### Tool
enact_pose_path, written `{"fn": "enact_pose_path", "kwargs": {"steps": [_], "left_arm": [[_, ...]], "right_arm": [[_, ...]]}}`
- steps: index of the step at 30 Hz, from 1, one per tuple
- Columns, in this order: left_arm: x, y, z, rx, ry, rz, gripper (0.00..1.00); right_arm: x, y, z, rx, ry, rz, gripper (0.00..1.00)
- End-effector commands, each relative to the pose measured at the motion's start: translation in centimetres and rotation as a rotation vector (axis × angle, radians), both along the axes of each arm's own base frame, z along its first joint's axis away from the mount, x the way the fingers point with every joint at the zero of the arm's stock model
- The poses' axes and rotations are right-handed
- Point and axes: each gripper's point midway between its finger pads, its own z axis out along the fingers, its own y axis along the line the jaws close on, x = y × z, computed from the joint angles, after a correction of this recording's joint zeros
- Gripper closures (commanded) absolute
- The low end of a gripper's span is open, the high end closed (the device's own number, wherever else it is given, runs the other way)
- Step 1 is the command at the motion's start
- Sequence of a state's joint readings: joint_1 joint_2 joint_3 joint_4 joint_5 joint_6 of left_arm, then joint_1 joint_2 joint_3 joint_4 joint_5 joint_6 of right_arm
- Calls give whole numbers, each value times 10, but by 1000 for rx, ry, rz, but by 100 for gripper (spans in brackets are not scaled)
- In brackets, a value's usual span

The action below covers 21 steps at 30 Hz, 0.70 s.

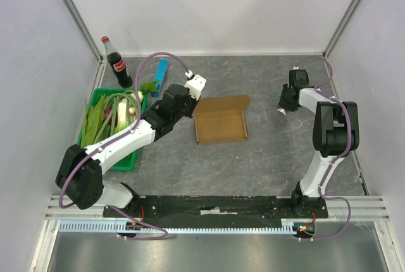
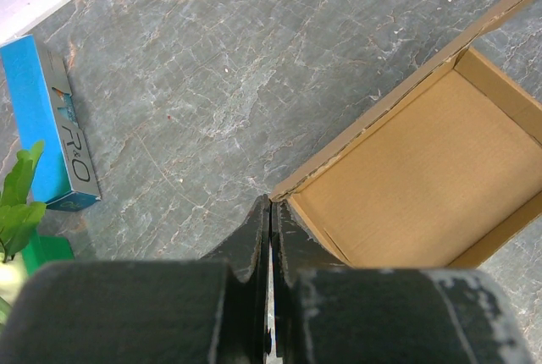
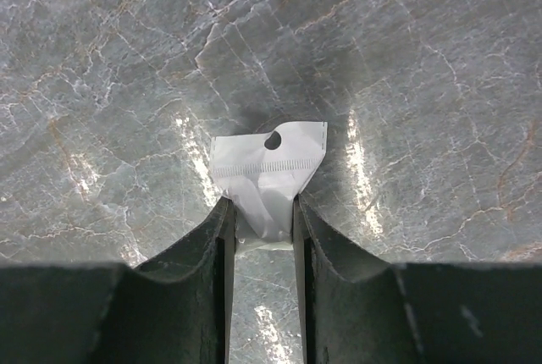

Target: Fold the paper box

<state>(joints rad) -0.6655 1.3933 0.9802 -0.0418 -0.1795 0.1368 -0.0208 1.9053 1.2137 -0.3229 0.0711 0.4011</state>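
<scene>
The paper box [image 1: 221,126] lies in the middle of the table as an open brown cardboard tray, its lid flap folded out toward the back. My left gripper [image 1: 192,111] is shut on the edge of the lid flap. Its tips [image 2: 271,205] rest against the left end of the flap. Far to the right, my right gripper [image 1: 286,105] is low over the table. Its fingers [image 3: 262,203] pinch a small white plastic packet [image 3: 269,161] from both sides, and the packet is crumpled between them.
A green crate [image 1: 130,164] of leafy vegetables [image 1: 104,117] stands at the left, under the left arm. A cola bottle [image 1: 116,63] and a slim blue bar [image 1: 162,73] are at the back left. In the left wrist view, the blue bar [image 2: 51,118] lies beside green leaves [image 2: 17,203].
</scene>
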Motion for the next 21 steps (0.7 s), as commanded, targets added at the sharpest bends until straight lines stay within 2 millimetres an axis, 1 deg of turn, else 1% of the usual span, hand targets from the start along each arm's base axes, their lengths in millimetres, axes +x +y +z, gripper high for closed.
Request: {"fn": "enact_pose_path", "kwargs": {"steps": [1,2,3,4,5,6,7,8,9,10,11,12,13,14,15,16,17,18,19,21], "left_arm": [[-2,-4,17,-13,-51,-26,98],[-2,-4,17,-13,-50,-26,98],[-2,-3,16,-9,-49,-24,98],[-1,-3,17,-10,-51,-22,98],[-1,-3,16,-8,-51,-23,98],[-1,-3,17,-8,-51,-23,98],[-1,-3,16,-8,-51,-23,98],[-1,-3,14,-6,-47,-22,98],[-1,-3,15,-6,-47,-22,98],[0,-4,15,-6,-47,-22,98],[0,-4,13,-4,-44,-26,98],[-1,-4,13,-5,-44,-24,98],[0,-4,13,-1,-45,-22,98],[0,-4,11,3,-44,-22,98],[1,-3,9,11,-41,-19,98],[2,-3,10,14,-45,-16,98],[2,-2,9,20,-43,-12,98],[2,-2,9,19,-43,-10,98],[2,-2,11,17,-48,-11,98],[1,-3,12,9,-45,-19,98]], "right_arm": [[-12,7,15,52,-25,13,76],[-14,9,22,58,-39,20,78],[-21,11,25,68,-38,15,81],[-23,13,43,70,-79,17,82],[-28,28,51,123,-96,58,83],[-41,35,49,141,-84,73,83],[-51,57,68,150,-117,133,83],[-60,69,75,155,-130,165,83],[-76,80,73,154,-120,195,83],[-91,110,95,173,-173,264,83],[-102,125,101,189,-190,301,83],[-124,151,98,204,-178,372,83],[-135,164,112,234,-213,386,83],[-145,174,113,236,-212,413,83],[-151,182,116,229,-224,423,83],[-161,204,125,244,-260,473,83],[-167,215,123,267,-277,480,83],[-169,229,127,284,-313,511,83],[-170,252,131,296,-372,548,83],[-165,271,132,281,-412,592,83]]}}
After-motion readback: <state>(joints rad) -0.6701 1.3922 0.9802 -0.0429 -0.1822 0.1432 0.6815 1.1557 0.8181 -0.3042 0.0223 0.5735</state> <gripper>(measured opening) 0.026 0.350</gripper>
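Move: The right hand, just above the table with a small white packet already pinched, has the open box's middle about 27 cm to its left, 7 cm back and level in height. The box's raised lid stands about 7 cm farther out than that middle and some 5 cm higher; the left gripper hovers about 13 cm left of the middle, 17 cm up. From the left hand, the box is about 13 cm right, straight across, 17 cm below. Still pinching the packet, the right hand sweeps some 24 cm left, back and up towards the open box. ##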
